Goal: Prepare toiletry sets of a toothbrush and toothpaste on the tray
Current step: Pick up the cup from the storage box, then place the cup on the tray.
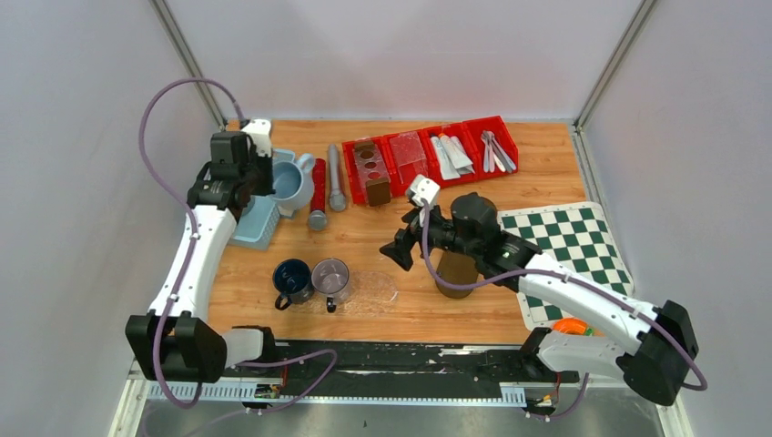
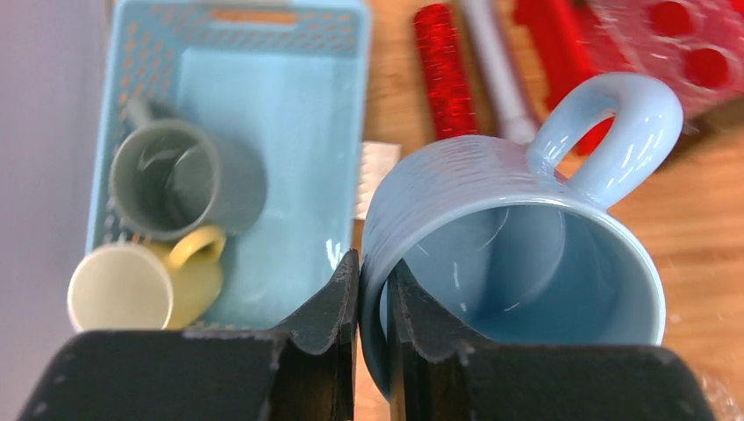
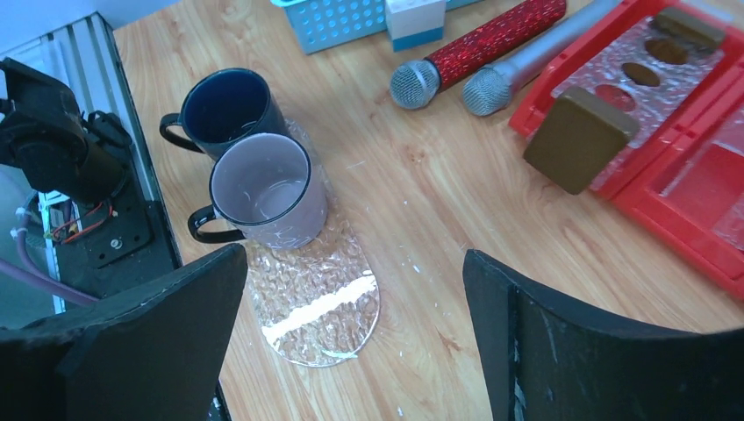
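Note:
Pale toothpaste tubes (image 1: pixel 452 155) lie in a red bin at the back of the table. Thin pieces of cutlery (image 1: pixel 496 150) lie in the bin to their right. The clear oval tray (image 1: pixel 375 289) (image 3: pixel 316 307) sits near the front with a dark blue mug (image 3: pixel 224 110) and a grey mug (image 3: pixel 268 189) at its left end. My left gripper (image 2: pixel 373 272) (image 1: pixel 259 187) is shut on the rim of a light blue mug (image 2: pixel 526 254) beside the blue basket. My right gripper (image 3: pixel 354 263) (image 1: pixel 401 250) hangs open over the tray's bare end, holding nothing.
The blue basket (image 2: pixel 263 132) holds a grey mug (image 2: pixel 171 180) and a yellow mug (image 2: pixel 123 285). A red microphone (image 1: pixel 318 193) and a grey one (image 1: pixel 335 177) lie beside it. A brown block (image 1: pixel 376 189) stands by the red bins. A brown container (image 1: pixel 455 273) and a chessboard mat (image 1: pixel 569 246) are on the right.

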`<control>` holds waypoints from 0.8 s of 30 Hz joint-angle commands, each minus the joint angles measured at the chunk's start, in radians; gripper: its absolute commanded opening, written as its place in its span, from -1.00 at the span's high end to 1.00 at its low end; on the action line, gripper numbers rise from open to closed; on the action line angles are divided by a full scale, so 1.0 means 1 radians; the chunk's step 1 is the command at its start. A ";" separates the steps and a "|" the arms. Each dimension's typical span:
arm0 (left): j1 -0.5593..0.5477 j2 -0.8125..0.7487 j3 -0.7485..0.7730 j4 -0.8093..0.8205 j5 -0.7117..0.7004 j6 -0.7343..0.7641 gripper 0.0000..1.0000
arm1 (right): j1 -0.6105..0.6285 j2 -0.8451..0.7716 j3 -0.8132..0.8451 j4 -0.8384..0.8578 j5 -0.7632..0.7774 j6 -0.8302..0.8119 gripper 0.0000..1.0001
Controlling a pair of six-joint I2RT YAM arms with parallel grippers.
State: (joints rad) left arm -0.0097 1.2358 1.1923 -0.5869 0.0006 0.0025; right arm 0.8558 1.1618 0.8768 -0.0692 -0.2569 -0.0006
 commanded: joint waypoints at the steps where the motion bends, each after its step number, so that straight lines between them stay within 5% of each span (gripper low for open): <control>1: -0.095 -0.055 0.084 0.047 0.185 0.164 1.00 | -0.003 -0.101 -0.039 0.006 0.092 0.045 -0.92; 15: -0.506 0.040 0.122 -0.065 0.351 0.532 0.87 | -0.003 -0.395 -0.150 0.008 0.321 0.036 -0.94; 24: -0.665 0.142 0.091 -0.116 0.406 0.705 0.76 | -0.002 -0.540 -0.235 0.037 0.399 0.064 -0.94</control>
State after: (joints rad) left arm -0.6285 1.3575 1.2697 -0.7261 0.3511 0.6056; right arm 0.8558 0.6655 0.6628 -0.0677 0.0807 0.0353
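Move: The light blue cup already hangs by its rim from the left fingers. The free right end of the clear tray lies about 22 cm back, 22 cm to the right and 23 cm below that hand. The purple cup stands 7 cm left of that spot, the navy cup 16 cm left of it, both 2 cm farther out; the red microphone lies roughly 9 cm right of the hand, level with it. From the open right hand, the tray end is some 7 cm back, 6 cm left, 22 cm down. The light blue cup is swept in the left hand's steady grip about 24 cm to the right and 9 cm back, over the microphones towards the tray, turning clockwise some 70 degrees; it rises slightly, then starts to sink. The right hand, fingers still wide open, withdraws about 10 cm right and some 5 cm up, its fingertips tilting up. ##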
